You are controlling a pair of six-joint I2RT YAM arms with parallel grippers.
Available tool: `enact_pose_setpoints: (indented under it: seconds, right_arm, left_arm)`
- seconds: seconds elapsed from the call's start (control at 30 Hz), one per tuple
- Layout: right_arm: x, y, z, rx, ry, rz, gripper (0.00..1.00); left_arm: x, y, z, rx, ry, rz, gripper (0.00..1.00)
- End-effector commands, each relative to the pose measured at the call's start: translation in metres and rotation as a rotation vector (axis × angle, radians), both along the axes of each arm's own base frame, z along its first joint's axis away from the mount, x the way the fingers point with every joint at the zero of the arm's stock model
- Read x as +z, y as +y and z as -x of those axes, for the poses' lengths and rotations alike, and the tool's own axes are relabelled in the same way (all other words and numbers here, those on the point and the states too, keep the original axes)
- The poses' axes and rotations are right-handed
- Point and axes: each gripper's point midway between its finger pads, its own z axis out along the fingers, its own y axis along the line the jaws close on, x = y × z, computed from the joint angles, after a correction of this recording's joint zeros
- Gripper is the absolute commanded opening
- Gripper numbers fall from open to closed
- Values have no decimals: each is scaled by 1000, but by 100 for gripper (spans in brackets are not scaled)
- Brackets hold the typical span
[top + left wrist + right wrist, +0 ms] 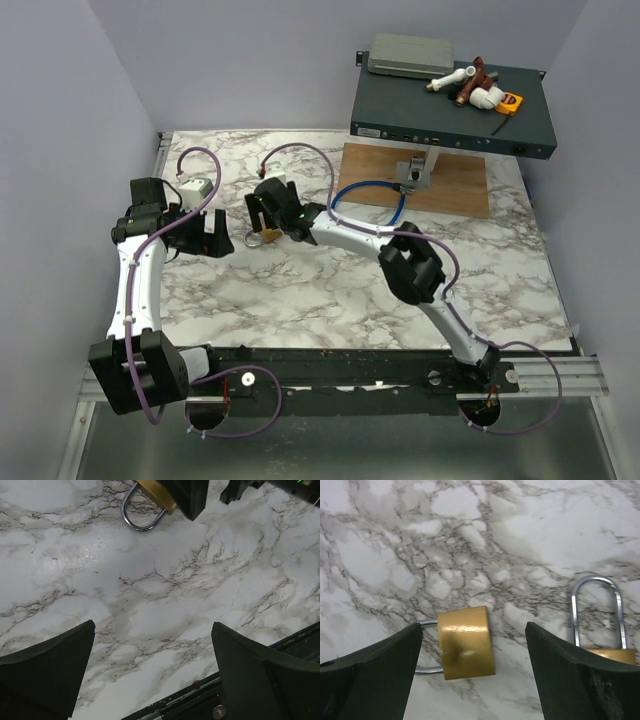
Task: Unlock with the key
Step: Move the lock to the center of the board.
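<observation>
No key shows in any view. A brass padlock (pixel 466 641) lies flat on the marble table (pixel 530 525), its silver shackle pointing left behind my left finger. My right gripper (pixel 474 630) is open, one finger on each side of this padlock's body, neither touching it. A second brass padlock (pixel 607 655) lies just to the right, its shackle (pixel 597 602) pointing away and its body partly behind my right finger. From above, my right gripper (pixel 265 215) hangs over a padlock (pixel 268 236). My left gripper (pixel 153 625) is open over bare marble, with a padlock (pixel 150 492) far ahead of it.
A dark flat equipment box (pixel 450 115) stands at the back right, carrying a grey case (pixel 410 55), pipe fittings (pixel 465 85) and an orange tape measure (pixel 510 103). A wooden board (pixel 450 185) lies in front of it. A blue cable (pixel 370 192) loops nearby. Walls close in on both sides.
</observation>
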Motion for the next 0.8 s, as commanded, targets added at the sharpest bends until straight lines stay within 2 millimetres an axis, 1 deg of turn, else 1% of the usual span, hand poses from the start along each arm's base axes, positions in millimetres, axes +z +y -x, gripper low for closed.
enact_pose_setpoints:
  seconds: [0.0,0.03,0.1,0.27,0.37,0.4,0.47,0.53,0.6,0.63,0.67,0.7,0.73,0.77]
  right_arm:
    - [-40,22,23,78,35,116,87]
    - [-45,23,24,80,41,125,88]
    - [-51,22,22,68,41,134,88]
    - [-67,11,19,39,31,191,87]
    - [-77,5,20,28,36,215,83]
    - [-80,3,21,25,42,217,80]
    - [-87,-1,25,18,61,219,72]
    - [-88,-6,31,12,75,213,65]
    - [-93,-18,40,-4,93,222,61]
    - [-89,-23,43,-16,91,214,59]
    - [-93,-30,50,-26,100,221,57]
    - [-88,-36,55,-36,103,212,56]
    - [-91,-44,64,-41,113,213,54]
    - [-88,-49,69,-55,113,199,53]
  left_arm:
    - [1,2,4,-1,4,-13,98]
    - [2,2,4,2,2,-14,98]
    - [4,3,3,4,-4,-19,98]
    - [10,4,0,8,-17,-23,99]
    - [12,3,-1,12,-21,-19,99]
    - [13,3,0,13,-22,-17,99]
    - [13,3,0,13,-22,-15,99]
    - [13,3,0,12,-24,-16,99]
    - [13,3,0,12,-25,-16,99]
    - [13,3,0,11,-27,-16,99]
    - [14,3,0,10,-29,-17,99]
    - [14,3,0,10,-29,-15,98]
    - [14,2,1,8,-29,-13,99]
    - [15,1,1,6,-30,-9,98]
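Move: The lock to be moved lies about 2 cm back, 2 cm left and 6 cm below the right hand's open fingers. A second lock lies some 8 cm to that hand's right and 1 cm ahead; the blue hose loop is about 22 cm right, 3 cm ahead. From the idle left hand, the lock to be moved is roughly 13 cm ahead, 12 cm right and 14 cm below. The right hand drops about 6 cm, easing back, pinches the lock's brass body and starts drawing it right. ##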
